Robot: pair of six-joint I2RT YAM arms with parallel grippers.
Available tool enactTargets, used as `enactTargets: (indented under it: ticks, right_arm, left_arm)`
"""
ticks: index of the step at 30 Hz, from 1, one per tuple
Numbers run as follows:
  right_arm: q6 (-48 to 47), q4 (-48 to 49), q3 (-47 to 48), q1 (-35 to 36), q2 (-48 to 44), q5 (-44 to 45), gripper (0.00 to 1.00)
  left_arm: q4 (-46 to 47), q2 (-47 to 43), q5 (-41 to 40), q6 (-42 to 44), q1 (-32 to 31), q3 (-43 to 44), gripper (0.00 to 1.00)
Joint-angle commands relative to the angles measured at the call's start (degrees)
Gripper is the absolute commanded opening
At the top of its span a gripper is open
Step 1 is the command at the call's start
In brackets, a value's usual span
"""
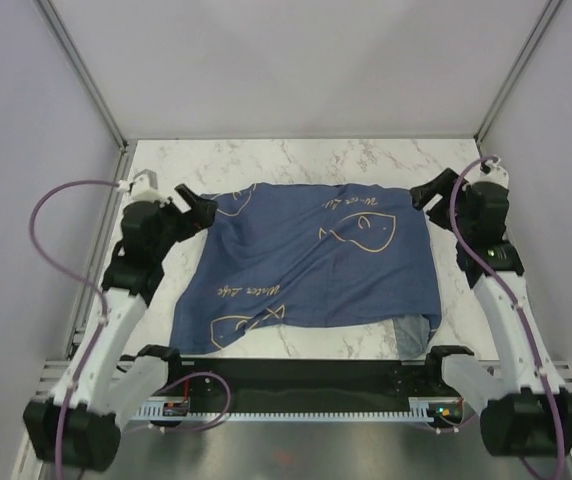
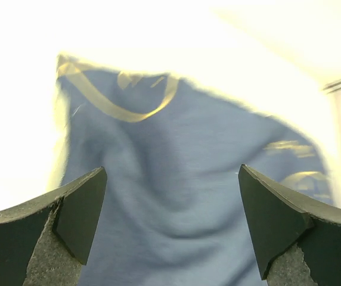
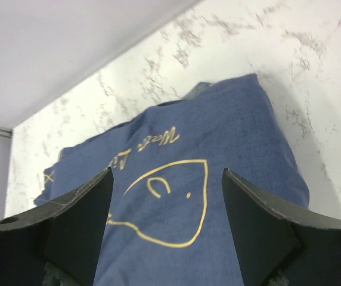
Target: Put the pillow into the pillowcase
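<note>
The dark blue pillowcase (image 1: 316,265) with cream fish outlines and script lies spread across the marble table (image 1: 296,160). It looks bulged at its far right corner (image 3: 242,119). A paler grey-blue inner side (image 1: 413,335) shows at its near right corner. The pillow is hidden; no cream fabric shows. My left gripper (image 1: 196,207) hovers open at the case's far left corner, and blue cloth (image 2: 176,232) fills the view behind its spread fingers (image 2: 81,208). Open too, my right gripper (image 1: 428,192) sits at the far right corner, with the fish print (image 3: 164,202) showing behind its gap.
Grey walls and metal frame posts (image 1: 81,70) close in the table on three sides. A black rail (image 1: 306,385) with the arm bases runs along the near edge. A purple cable (image 1: 51,250) loops beside the left arm.
</note>
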Motion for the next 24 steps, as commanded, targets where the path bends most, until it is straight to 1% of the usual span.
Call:
enactTargets:
  ticks: [1, 2, 3, 5, 6, 9, 12, 14, 17, 24]
  right_arm:
    - [-2.87, 2.45, -4.09, 0.00, -11.97, 0.12, 0.82]
    - [-3.31, 2.72, -5.50, -0.08, -17.56, 0.29, 0.81]
    - [-3.49, 3.41, -8.30, -0.08, -20.58, 1.25, 0.81]
    - [-3.76, 2.99, -10.51, -0.08, -27.69, 1.96, 0.81]
    - [-3.76, 2.37, -12.00, 0.00, -29.03, 2.31, 0.81]
    - [-3.93, 0.53, -13.85, 0.00, -31.93, 2.23, 0.81]
    - [-4.20, -0.27, -15.78, -0.08, -36.33, 2.32, 0.82]
    - [-4.20, -1.14, -16.58, -0.08, -39.57, 2.58, 0.82]
    - [-4.20, -3.51, -16.24, -0.08, -41.26, 3.37, 0.83]
    - [-3.93, -5.54, -15.88, -0.08, -42.14, 3.81, 0.82]
  left_arm:
    - [-0.86, -15.48, 2.91, -1.72, 0.01, -6.55, 1.00]
    - [-1.03, -21.53, 3.88, -2.42, 0.01, -7.62, 1.00]
    - [-2.78, -24.72, 4.93, -2.52, 0.01, -9.03, 1.00]
    - [-5.94, -29.13, 4.85, -1.30, 0.09, -9.30, 1.00]
    - [-8.92, -33.06, 3.98, -0.77, 0.01, -9.22, 1.00]
    - [-13.06, -39.40, 2.40, 1.43, 0.01, -9.48, 1.00]
    - [-14.39, -45.38, 1.60, 1.79, 0.01, -10.88, 1.00]
    - [-14.83, -47.33, 2.04, 1.79, 0.01, -10.97, 1.00]
    - [-15.54, -50.32, 1.17, 1.96, 0.01, -10.71, 1.00]
    - [-16.86, -51.30, 0.46, 1.88, 0.01, -9.83, 1.00]
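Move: The filled pillowcase lies below and between the two open, empty hands: its middle is some 22 cm to the right, 3 cm nearer the base and 18 cm below the left hand, and about 20 cm to the left, 4 cm back and 21 cm below the right. Its far-left corner is roughly 15 cm ahead and 3 cm left of the left hand. From the right hand, the far-right corner is about 14 cm ahead and 8 cm right, the grey flap around 20 cm straight back. Both hands, already clear of the finished pillowcase, draw back together towards the base with nothing in their fingers, the left by about 15 cm and the right by about 12 cm, fast at first and easing to a stop while their fingers stay open. The left rises some 7 cm early and roughly keeps that height, the right climbs as much and then sinks by about half of it, and both wrists tip the fingers up some 20 to 25 degrees until they point nearly level. ##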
